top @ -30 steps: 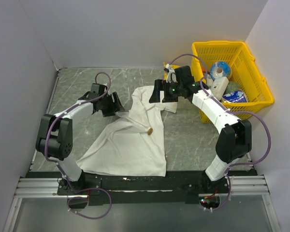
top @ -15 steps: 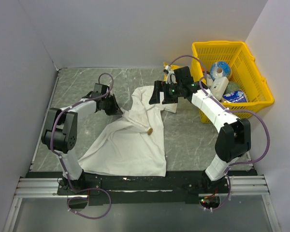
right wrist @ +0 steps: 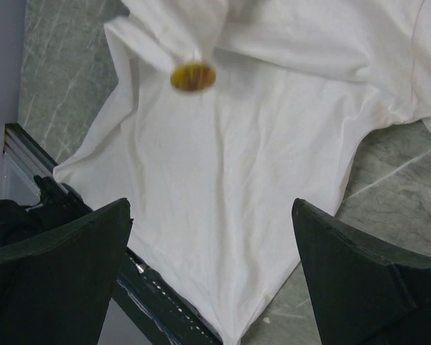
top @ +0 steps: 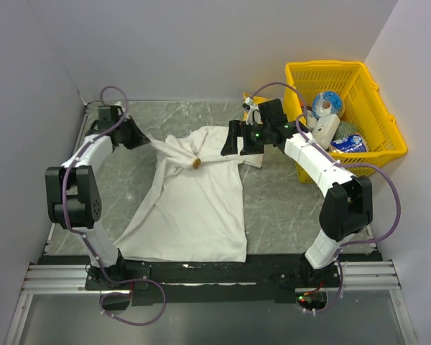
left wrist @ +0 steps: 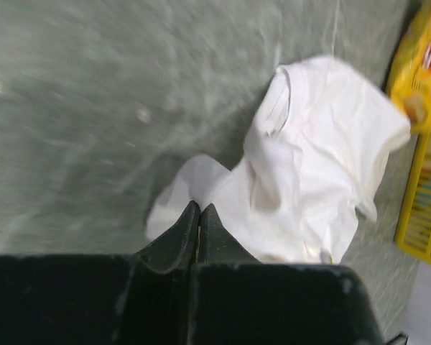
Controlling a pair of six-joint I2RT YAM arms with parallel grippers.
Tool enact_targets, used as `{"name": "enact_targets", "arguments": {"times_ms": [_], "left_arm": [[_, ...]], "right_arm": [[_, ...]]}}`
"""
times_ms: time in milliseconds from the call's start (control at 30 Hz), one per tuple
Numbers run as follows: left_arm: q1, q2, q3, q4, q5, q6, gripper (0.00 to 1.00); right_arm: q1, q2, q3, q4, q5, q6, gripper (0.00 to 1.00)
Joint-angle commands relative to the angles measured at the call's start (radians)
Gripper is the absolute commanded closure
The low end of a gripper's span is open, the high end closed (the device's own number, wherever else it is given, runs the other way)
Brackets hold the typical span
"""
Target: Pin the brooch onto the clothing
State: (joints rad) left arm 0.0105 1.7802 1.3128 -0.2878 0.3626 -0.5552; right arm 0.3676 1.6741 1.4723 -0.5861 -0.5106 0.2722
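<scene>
The clothing (top: pixel 194 205), a white T-shirt, lies across the middle of the grey table, its far-left corner drawn out towards the back left. My left gripper (top: pixel 145 139) is shut on that corner; in the left wrist view the closed fingertips (left wrist: pixel 199 207) pinch the edge of the clothing (left wrist: pixel 316 158). The brooch (top: pixel 197 162), tiny and golden-brown, rests on a fold near the shirt's top. My right gripper (top: pixel 233 139) hovers open over the far right part of the shirt. In the right wrist view its wide-apart gripper (right wrist: pixel 210 208) frames the clothing (right wrist: pixel 273 158), with the brooch (right wrist: pixel 192 77) blurred ahead.
A yellow basket (top: pixel 377 140) holding several items stands at the back right. A yellow crisp bag (left wrist: pixel 420 72) lies beside the shirt's far end. Grey walls close in the left, back and right. A black rail (top: pixel 201 269) runs along the near edge.
My left gripper closed on the shirt's corner and pulled it towards the back left. The fabric bunched and the brooch rode with it towards the back. The right arm stayed still.
</scene>
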Motion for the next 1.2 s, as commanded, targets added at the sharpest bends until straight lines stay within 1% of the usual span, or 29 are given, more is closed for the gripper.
{"name": "enact_targets", "arguments": {"times_ms": [0,67,133,167,267,333,367,467,600,733,800,833,933,1033,1167], "left_arm": [[0.121,-0.058,0.074,-0.023,0.018,0.026,0.99],[0.176,-0.047,0.098,-0.031,0.013,0.031,0.99],[0.206,-0.028,0.111,-0.025,0.004,0.032,0.99],[0.233,-0.018,0.143,-0.040,-0.002,0.031,0.99],[0.270,0.034,0.228,-0.085,-0.045,0.049,0.99],[0.281,0.085,0.270,-0.091,-0.053,0.058,0.99],[0.286,0.106,0.323,-0.109,-0.077,0.073,0.99],[0.295,0.192,0.437,-0.195,-0.122,0.106,0.99],[0.316,0.239,0.477,-0.221,-0.188,0.133,0.99],[0.361,0.283,0.500,-0.209,-0.185,0.106,0.99],[0.367,0.314,0.561,-0.237,-0.195,0.107,0.99],[0.368,0.352,0.625,-0.252,-0.195,0.110,0.99],[0.367,0.424,0.739,-0.289,-0.192,0.112,0.99],[0.367,0.482,0.821,-0.294,-0.203,0.116,0.99],[0.367,0.562,0.942,-0.346,-0.243,0.132,0.99]], "right_arm": [[0.010,0.018,0.006,0.040,-0.011,-0.002,0.00],[0.011,0.022,-0.013,0.078,-0.048,-0.022,0.00],[0.019,0.027,-0.026,0.098,-0.043,-0.022,0.00],[0.019,0.035,-0.029,0.106,-0.048,-0.024,0.00],[0.025,0.071,-0.021,0.108,-0.049,-0.030,0.00],[0.028,0.096,-0.023,0.120,-0.048,-0.031,0.00],[0.031,0.104,-0.024,0.121,-0.049,-0.033,0.00],[0.033,0.136,-0.018,0.121,-0.039,-0.036,0.00],[0.030,0.171,-0.007,0.115,-0.017,-0.033,0.00],[0.031,0.208,0.006,0.117,-0.008,-0.028,0.00],[0.031,0.219,0.016,0.112,-0.002,-0.028,0.00],[0.031,0.223,0.022,0.109,0.000,-0.030,0.00],[0.033,0.236,0.036,0.098,0.004,-0.034,0.00],[0.031,0.239,0.042,0.094,0.012,-0.037,0.00],[0.033,0.243,0.051,0.089,0.018,-0.041,0.00]]}}
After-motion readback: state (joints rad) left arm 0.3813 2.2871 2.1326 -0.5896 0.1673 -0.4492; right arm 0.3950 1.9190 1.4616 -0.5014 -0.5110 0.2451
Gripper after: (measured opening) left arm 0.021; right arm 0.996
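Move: The clothing's left sleeve is already pinched in the left hand, headed for the tabletop's far left corner, about 32 cm to its left, 25 cm ahead and 10 cm down. The brooch, on the cloth, lies some 19 cm right of that hand, 10 cm back and 7 cm lower. Under the open right hand is the clothing's right armpit, about 5 cm ahead and 16 cm below; the right sleeve lies some 8 cm ahead and 8 cm right, the brooch 17 cm left and 2 cm back. The clothing's left sleeve, kept pinched, is drawn about 25 cm left and 11 cm forward towards the tabletop's far left corner by the left hand, which lifts about 5 cm, dips back, and turns some 25 degrees counter-clockwise. Meanwhile the right hand, still wide open, sinks about 10 cm towards the clothing's right side; no touch can be seen. ##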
